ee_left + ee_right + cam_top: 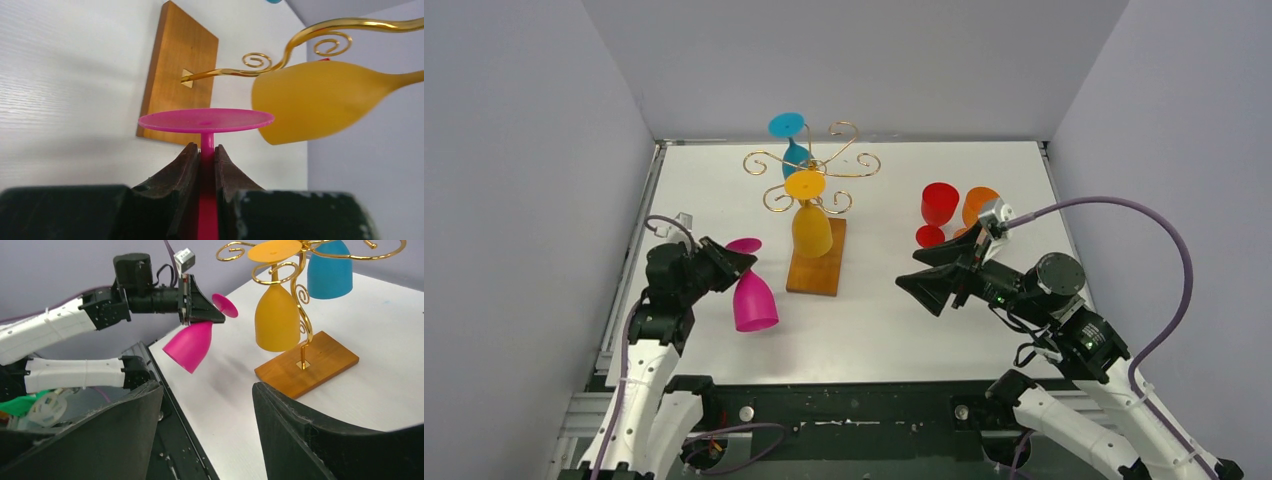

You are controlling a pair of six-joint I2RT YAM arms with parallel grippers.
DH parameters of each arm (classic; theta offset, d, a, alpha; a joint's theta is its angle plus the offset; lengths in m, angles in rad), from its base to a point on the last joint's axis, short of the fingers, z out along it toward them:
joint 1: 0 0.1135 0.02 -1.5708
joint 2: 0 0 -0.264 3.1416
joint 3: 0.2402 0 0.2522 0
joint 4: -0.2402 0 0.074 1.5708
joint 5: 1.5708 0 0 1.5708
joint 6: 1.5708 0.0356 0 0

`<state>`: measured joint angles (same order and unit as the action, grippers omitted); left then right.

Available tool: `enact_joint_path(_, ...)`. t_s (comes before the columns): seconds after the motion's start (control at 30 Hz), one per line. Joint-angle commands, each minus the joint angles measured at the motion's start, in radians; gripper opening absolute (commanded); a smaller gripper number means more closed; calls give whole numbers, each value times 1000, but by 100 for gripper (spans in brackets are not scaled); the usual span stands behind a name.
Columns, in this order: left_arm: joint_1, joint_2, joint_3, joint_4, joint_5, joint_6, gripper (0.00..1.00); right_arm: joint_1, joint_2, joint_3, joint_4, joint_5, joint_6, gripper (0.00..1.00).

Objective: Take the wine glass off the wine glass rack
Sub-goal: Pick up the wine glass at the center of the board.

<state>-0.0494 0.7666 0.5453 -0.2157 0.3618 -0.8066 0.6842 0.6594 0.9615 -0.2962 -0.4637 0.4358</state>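
The wine glass rack is gold wire on a wooden base at mid-table. A yellow wine glass and a blue one hang upside down from its arms. A pink wine glass is off the rack, to the left of the base, bowl down and tilted above the table. My left gripper is shut on its stem just under the foot. My right gripper stands open to the right of the base, empty, its jaws facing the rack.
A red glass and an orange glass sit on the table at the right, just behind my right wrist. Grey walls close in the left, back and right sides. A dark rail runs along the near edge.
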Motion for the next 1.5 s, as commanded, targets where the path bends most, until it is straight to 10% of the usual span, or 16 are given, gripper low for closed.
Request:
enact_joint_path(0.0, -2, -117, -27, -51, -1, -211, 0, 14, -71, -35, -26, -46, -167, 67)
enact_joint_path(0.83, -590, -245, -417, 397, -411, -790, 0, 126, -147, -413, 184, -3, -428, 66)
enact_joint_path(1.27, -597, -250, -497, 588, -401, -963, 0, 813, 144, -424, 379, 684, -680, 67)
enact_joint_path(1.47, -599, -250, -490, 585, -397, -978, 0, 941, 250, -436, 529, 825, -694, 66)
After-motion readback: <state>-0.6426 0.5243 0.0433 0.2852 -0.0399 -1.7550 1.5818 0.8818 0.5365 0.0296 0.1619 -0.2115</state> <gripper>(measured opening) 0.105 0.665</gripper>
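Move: The left hand already holds the pink glass by its stem near the foot. The right gripper it is being brought to is some 33 cm to its right, 13 cm back and 19 cm higher. From the left hand, the yellow glass hangs about 13 cm right, 6 cm ahead and 7 cm up, and the rack's wooden base lies 13 cm right, 14 cm ahead and 20 cm below. From the empty right hand, the pink glass's middle is roughly 32 cm left, 10 cm ahead and 22 cm down. Keeping its pinch on the pink stem, the left hand swings right about 10 cm and back 6 cm in front of the rack, lifting a touch, then dipping and coming partly back up to end slightly lower, while it rolls some 45 degrees so the bowl swings out towards the right gripper. The right hand sinks nearly 20 cm, first easing back a little and later sweeping left and farther back by about 10 cm each towards the bowl, tipping its open fingers downward as it twists, with no touch on the glass yet. ##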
